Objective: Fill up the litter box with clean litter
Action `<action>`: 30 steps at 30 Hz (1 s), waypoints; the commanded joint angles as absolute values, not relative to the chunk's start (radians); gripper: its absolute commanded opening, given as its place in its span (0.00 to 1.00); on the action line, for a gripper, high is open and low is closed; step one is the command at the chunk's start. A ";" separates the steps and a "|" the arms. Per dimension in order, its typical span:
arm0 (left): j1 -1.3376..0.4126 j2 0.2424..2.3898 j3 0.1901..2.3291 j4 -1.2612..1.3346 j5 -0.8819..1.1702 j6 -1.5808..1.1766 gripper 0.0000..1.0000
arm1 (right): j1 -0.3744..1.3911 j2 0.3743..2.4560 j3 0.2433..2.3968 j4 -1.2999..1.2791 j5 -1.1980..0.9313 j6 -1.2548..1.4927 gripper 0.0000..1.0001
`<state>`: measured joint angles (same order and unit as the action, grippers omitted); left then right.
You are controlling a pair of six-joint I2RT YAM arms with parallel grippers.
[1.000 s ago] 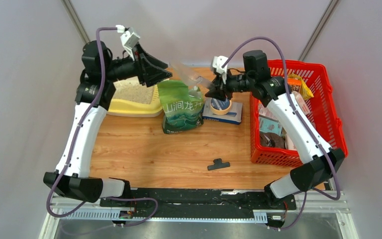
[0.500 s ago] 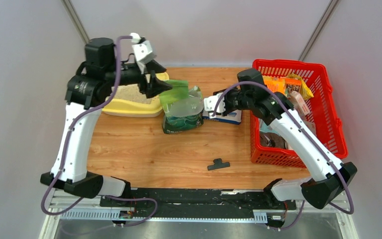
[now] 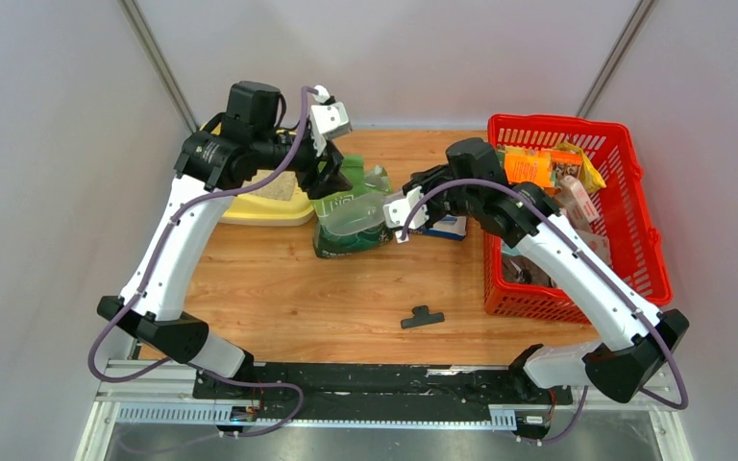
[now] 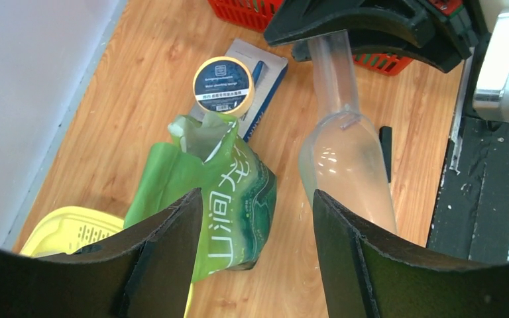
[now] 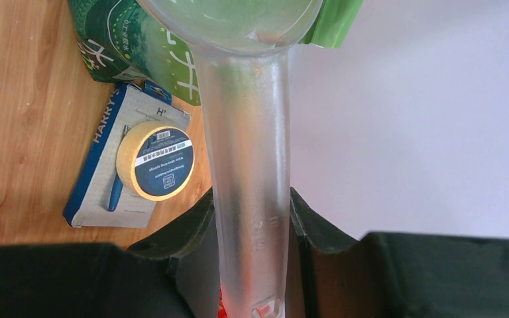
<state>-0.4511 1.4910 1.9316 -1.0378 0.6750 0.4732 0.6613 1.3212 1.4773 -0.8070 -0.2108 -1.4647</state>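
Note:
The clean litter's green pouch [image 3: 346, 235] stands on the table with its top open [image 4: 205, 192]. A clear plastic scoop [image 5: 248, 165] has its handle clamped in my right gripper [image 3: 408, 197] [image 5: 250, 202]. The scoop's bowl [image 3: 356, 216] hovers at the pouch's mouth and looks empty. My left gripper [image 3: 332, 178] [image 4: 257, 195] hangs open just above the pouch's top, holding nothing. The pale yellow litter box [image 3: 259, 209] lies left of the pouch, partly hidden by my left arm, with beige litter in it. One corner of the litter box [image 4: 73, 228] shows in the left wrist view.
A roll of yellow tape [image 4: 224, 83] sits on a blue box [image 5: 99, 172] right of the pouch. The red basket [image 3: 634, 240] with orange and pink cartons fills the right side. A black clip [image 3: 423, 316] lies near the front middle. Walls close in at the back and sides.
My left gripper has lowered and turned by the pouch's top. My right gripper has lowered and turned the scoop, bringing its bowl to the pouch's mouth.

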 commanded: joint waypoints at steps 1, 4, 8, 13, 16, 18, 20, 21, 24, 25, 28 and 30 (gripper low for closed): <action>-0.468 1.488 1.937 -1.055 0.730 0.476 0.69 | 0.672 1.336 1.517 -0.749 -0.176 -1.473 0.00; -0.483 1.502 1.924 -1.045 0.701 0.462 0.68 | 0.678 1.357 1.554 -0.744 -0.178 -1.456 0.00; -0.491 1.520 1.913 -1.026 0.696 0.452 0.65 | 0.690 1.376 1.574 -0.716 -0.160 -1.440 0.00; -0.495 1.548 1.910 -1.025 0.695 0.469 0.54 | 0.696 1.388 1.597 -0.703 -0.155 -1.428 0.00; -0.497 1.562 1.911 -1.026 0.707 0.485 0.47 | 0.696 1.390 1.601 -0.700 -0.163 -1.419 0.00; -0.499 1.575 1.917 -1.026 0.718 0.483 0.41 | 0.698 1.391 1.603 -0.699 -0.161 -1.411 0.00; -0.499 1.583 1.925 -1.026 0.741 0.474 0.36 | 0.698 1.393 1.605 -0.698 -0.164 -1.405 0.00; -0.499 1.589 1.927 -1.022 0.747 0.471 0.31 | 0.698 1.394 1.605 -0.698 -0.164 -1.401 0.00; -0.499 1.601 1.928 -1.019 0.779 0.460 0.07 | 0.698 1.391 1.592 -0.681 -0.161 -1.358 0.06; -0.499 1.603 1.927 -1.016 0.793 0.453 0.01 | 0.693 1.390 1.586 -0.657 -0.143 -1.320 0.14; -0.491 1.580 1.867 -0.951 0.805 0.359 0.00 | 0.625 1.405 1.637 -0.615 -0.152 -1.107 0.61; -0.483 1.516 1.788 -0.803 0.802 0.302 0.00 | 0.553 1.422 1.752 -0.635 -0.213 -0.932 0.82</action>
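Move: The right hand grips the scoop's handle, and the left gripper's fingers wait open about 13 cm to its left and 6 cm higher. From the left hand, the scoop's bowl lies roughly 4 cm back, 5 cm right and 7 cm down. The litter bag stands about 3 cm ahead and 3 cm right of the left hand, some 25 cm below. The litter box is 14 cm ahead and 19 cm left of the left hand, 33 cm down. Down about 5 cm and some 3 cm to the right, the left hand sinks to the scoop and shuts its wide-open fingers on the forward rim of the bowl. The right hand, still gripping the handle, brings the scoop some 2 cm forward, left and up to meet them, then at the end opens its fingers around the handle and begins to turn away. ##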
